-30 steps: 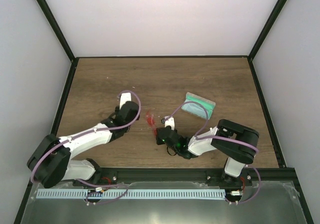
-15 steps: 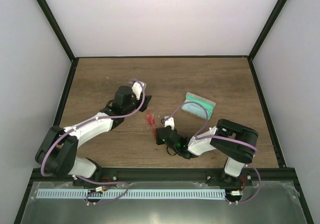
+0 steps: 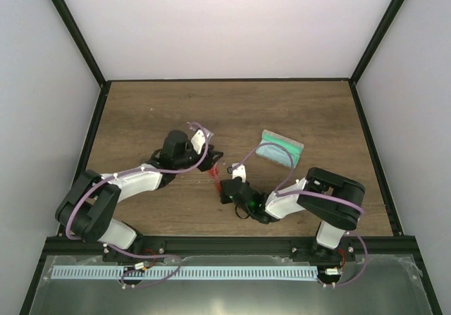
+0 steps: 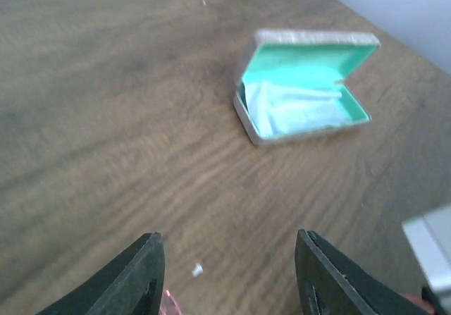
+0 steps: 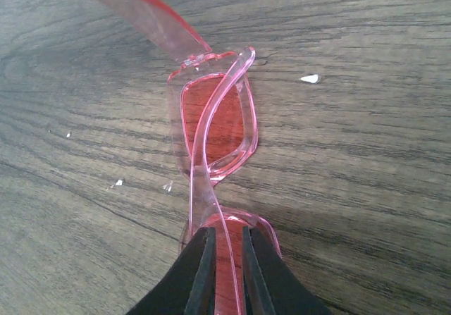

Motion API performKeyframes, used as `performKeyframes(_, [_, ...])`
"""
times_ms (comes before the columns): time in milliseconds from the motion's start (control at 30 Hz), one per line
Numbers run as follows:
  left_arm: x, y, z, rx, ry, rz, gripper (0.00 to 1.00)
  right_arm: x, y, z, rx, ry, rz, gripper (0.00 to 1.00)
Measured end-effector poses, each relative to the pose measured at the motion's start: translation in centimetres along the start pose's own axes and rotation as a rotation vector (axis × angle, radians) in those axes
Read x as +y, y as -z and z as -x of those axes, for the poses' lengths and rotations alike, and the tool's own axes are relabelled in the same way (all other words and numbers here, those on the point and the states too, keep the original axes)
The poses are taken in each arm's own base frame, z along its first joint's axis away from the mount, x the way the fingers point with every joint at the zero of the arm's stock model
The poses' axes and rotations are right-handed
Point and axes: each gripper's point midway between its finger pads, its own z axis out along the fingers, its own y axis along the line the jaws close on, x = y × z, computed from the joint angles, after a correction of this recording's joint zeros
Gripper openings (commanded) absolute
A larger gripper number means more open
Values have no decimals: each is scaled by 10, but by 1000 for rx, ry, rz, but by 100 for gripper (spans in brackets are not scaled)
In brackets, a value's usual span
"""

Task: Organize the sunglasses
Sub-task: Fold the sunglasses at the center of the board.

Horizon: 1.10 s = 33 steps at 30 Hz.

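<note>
The sunglasses [image 5: 215, 125], with a clear red frame and red lenses, lie on the wooden table, one arm swung out to the upper left. My right gripper [image 5: 223, 241] is shut on the near lens and the arm folded across it. In the top view the sunglasses [image 3: 213, 172] sit mid-table, the right gripper [image 3: 224, 184] just below them and my left gripper [image 3: 213, 156] just above. The left gripper [image 4: 229, 248] is open with bare wood between its fingers, and a pink edge of the sunglasses [image 4: 169, 304] shows beside its left finger.
A grey case [image 3: 280, 148] lies open to the right of the sunglasses. Its green lining holds a pale cloth [image 4: 296, 110]. Small white specks [image 5: 309, 79] dot the wood. Black frame posts and white walls close the table on three sides.
My left arm has swung right, bringing its gripper from the table's left-centre to just above the sunglasses. The right gripper and the sunglasses have not moved.
</note>
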Motion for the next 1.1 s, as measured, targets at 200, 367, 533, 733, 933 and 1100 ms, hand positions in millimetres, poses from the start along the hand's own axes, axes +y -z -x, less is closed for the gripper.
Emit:
performKeyframes(200, [-12,-1,-38,59,35,-51,54,-4,5,-2,5,5,-4,12])
performKeyframes(367, [-14,-1,-47,59,61,-52,54,-7,10,-2,12,15,-11,21])
performKeyframes(533, [-10,0,-53,55,97,-26,54,-15,21,-3,27,20,-30,29])
performKeyframes(733, [-5,1,-54,42,125,5,54,-24,50,10,-7,-9,-24,45])
performKeyframes(933, [-5,1,-52,21,132,11,54,-34,70,24,-46,-44,-51,45])
performKeyframes(1100, [-15,-6,-60,36,117,3,54,-57,96,27,-82,-87,-84,45])
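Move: The sunglasses' raised temple, the one still unfolded, stands about 5 cm back of the left hand, level with it sideways and some 10 cm below. From the right hand, low over the nearer lens and the folded temple, the raised temple is about 4 cm ahead, 5 cm left and 1 cm up. The middle of the sunglasses lies about 2 cm ahead, 2 cm left and 2 cm below the right hand; the open case is roughly 12 cm ahead and 18 cm right of it. The folded temple comes free of the right fingers, which slip off low to the right for a couple of centimetres, open from nearly shut to about half, then climb away about 10 cm right, 5 cm up and a little back. Meanwhile the left hand sinks about 5 cm and draws back 3 to 4 cm towards the raised temple, tipping slightly down, fingers half open throughout. ##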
